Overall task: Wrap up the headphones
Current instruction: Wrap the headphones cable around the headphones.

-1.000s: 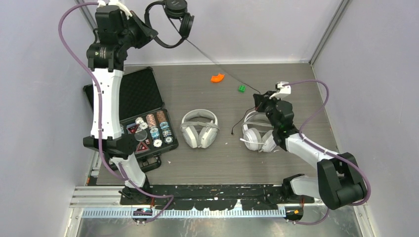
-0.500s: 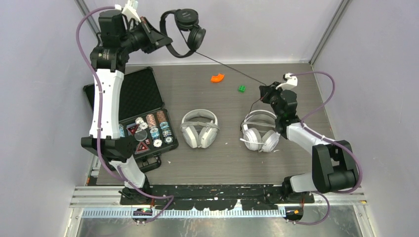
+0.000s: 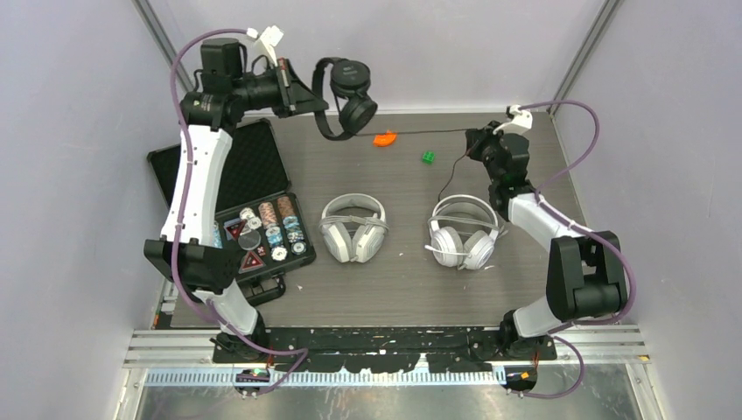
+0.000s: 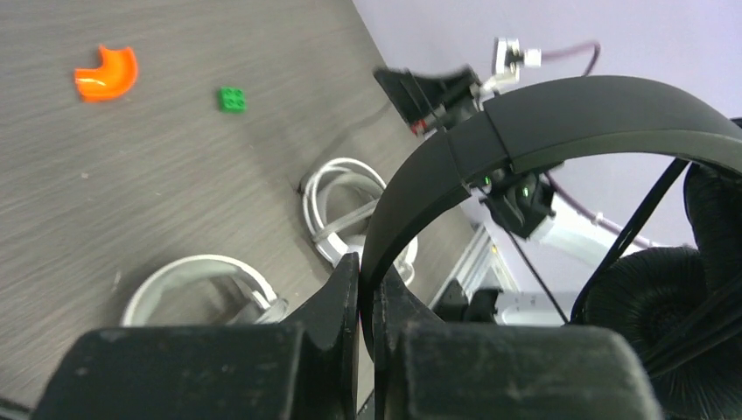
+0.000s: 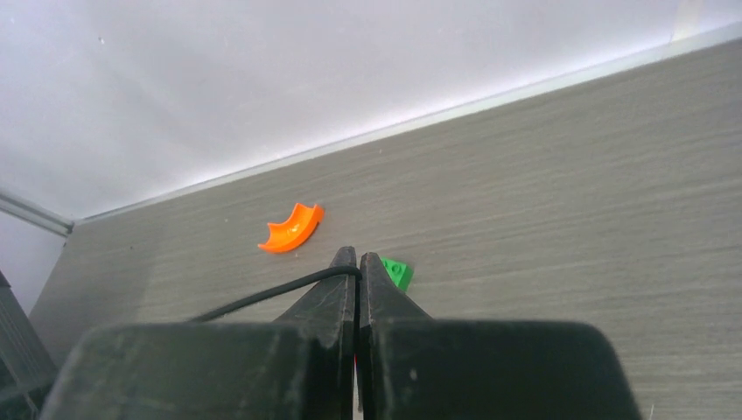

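In the air at the back left, my left gripper [image 3: 317,103] is shut on the band of the black headphones [image 3: 352,87]. The left wrist view shows the black band [image 4: 542,114] pinched between the fingertips [image 4: 348,284], with an ear pad [image 4: 665,315] at the right. The thin black cable [image 3: 420,133] runs taut to my right gripper [image 3: 475,144], which is shut on it; its loose end hangs down. In the right wrist view the cable [image 5: 262,297] enters my right gripper [image 5: 357,262] from the left. Two white headphones [image 3: 353,227] [image 3: 461,232] lie on the table.
An open black case [image 3: 223,171] with poker chips [image 3: 267,232] lies at the left. An orange curved piece [image 3: 384,137] and a small green brick [image 3: 428,157] sit near the back wall, under the cable. The side walls stand close.
My left arm has swung the black headphones to the right and lower. My right gripper has carried the cable toward the back wall, and the cable now runs nearly level.
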You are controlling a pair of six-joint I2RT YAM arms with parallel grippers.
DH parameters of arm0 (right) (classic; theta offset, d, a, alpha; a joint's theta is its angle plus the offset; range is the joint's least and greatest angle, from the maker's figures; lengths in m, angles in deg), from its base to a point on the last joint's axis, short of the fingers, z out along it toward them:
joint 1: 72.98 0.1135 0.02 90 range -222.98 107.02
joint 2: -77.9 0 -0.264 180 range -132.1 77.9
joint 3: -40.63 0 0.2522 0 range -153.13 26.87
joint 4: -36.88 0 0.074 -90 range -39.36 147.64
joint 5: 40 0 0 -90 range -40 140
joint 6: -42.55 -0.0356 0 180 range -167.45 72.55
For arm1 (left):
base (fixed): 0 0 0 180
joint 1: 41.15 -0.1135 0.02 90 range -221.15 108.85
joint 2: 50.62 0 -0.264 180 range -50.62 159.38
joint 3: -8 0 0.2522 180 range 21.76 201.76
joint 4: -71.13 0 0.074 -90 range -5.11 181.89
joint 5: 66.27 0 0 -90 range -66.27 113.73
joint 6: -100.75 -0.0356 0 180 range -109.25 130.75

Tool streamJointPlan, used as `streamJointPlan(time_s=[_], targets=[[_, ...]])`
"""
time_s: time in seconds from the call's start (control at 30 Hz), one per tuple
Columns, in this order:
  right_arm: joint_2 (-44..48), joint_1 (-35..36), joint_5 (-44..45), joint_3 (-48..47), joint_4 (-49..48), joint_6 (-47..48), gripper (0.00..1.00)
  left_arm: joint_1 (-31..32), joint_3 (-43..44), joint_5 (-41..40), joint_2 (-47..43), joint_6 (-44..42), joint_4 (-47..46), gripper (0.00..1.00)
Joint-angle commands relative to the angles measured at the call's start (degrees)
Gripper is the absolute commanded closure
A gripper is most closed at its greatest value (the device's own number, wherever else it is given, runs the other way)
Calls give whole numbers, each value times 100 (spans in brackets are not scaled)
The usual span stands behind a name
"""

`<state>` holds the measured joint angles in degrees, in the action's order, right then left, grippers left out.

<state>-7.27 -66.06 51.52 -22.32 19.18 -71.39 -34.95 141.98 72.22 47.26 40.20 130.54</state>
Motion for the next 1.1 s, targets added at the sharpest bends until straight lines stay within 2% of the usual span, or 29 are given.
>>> streamJointPlan(time_s=[0.0,0.13,0.27,0.43,0.7,1.07], targets=[[-165,-149,307,-684,448,247,100,387,-196,1101,-391,-899,-46,100],[-203,-192,107,-1147,914,466,100,759,-313,674,-323,-1906,661,100],[-236,-271,30,-1601,1477,718,100,1176,-235,-137,-204,-3110,1427,100],[-357,-351,-347,-2412,2453,974,100,1814,-428,-1473,-260,-4376,1911,100],[-564,-353,-1401,-3491,3810,1149,100,2400,-616,-3225,-199,-4835,1928,100],[-626,-342,-2250,-4212,4450,857,100,2850,-530,-5457,192,-5006,1987,100]])
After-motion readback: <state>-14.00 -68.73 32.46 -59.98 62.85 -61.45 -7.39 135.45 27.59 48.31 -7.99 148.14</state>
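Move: The black headphones, already gripped by the headband in the left fingers, lie about 20 cm to the right hand's left, 5 cm back and 16 cm above. The cable's pinched spot is roughly 27 cm right of the left hand, 8 cm ahead and 19 cm lower; the left white headphones lie 3 cm right of the left hand, straight below by 40 cm. From the right hand, the green block is 15 cm ahead, 4 cm left, 22 cm down. The black headphones are swung down about 14 cm by the left hand, which first also draws back and right some 6 cm, then eases a little forward and left, rolling nearly 60 degrees so its fingers tip downward. The right hand keeps its pinch on the cable and rises about 8 cm, first edging forward, then left and slightly back as it turns counter-clockwise. ##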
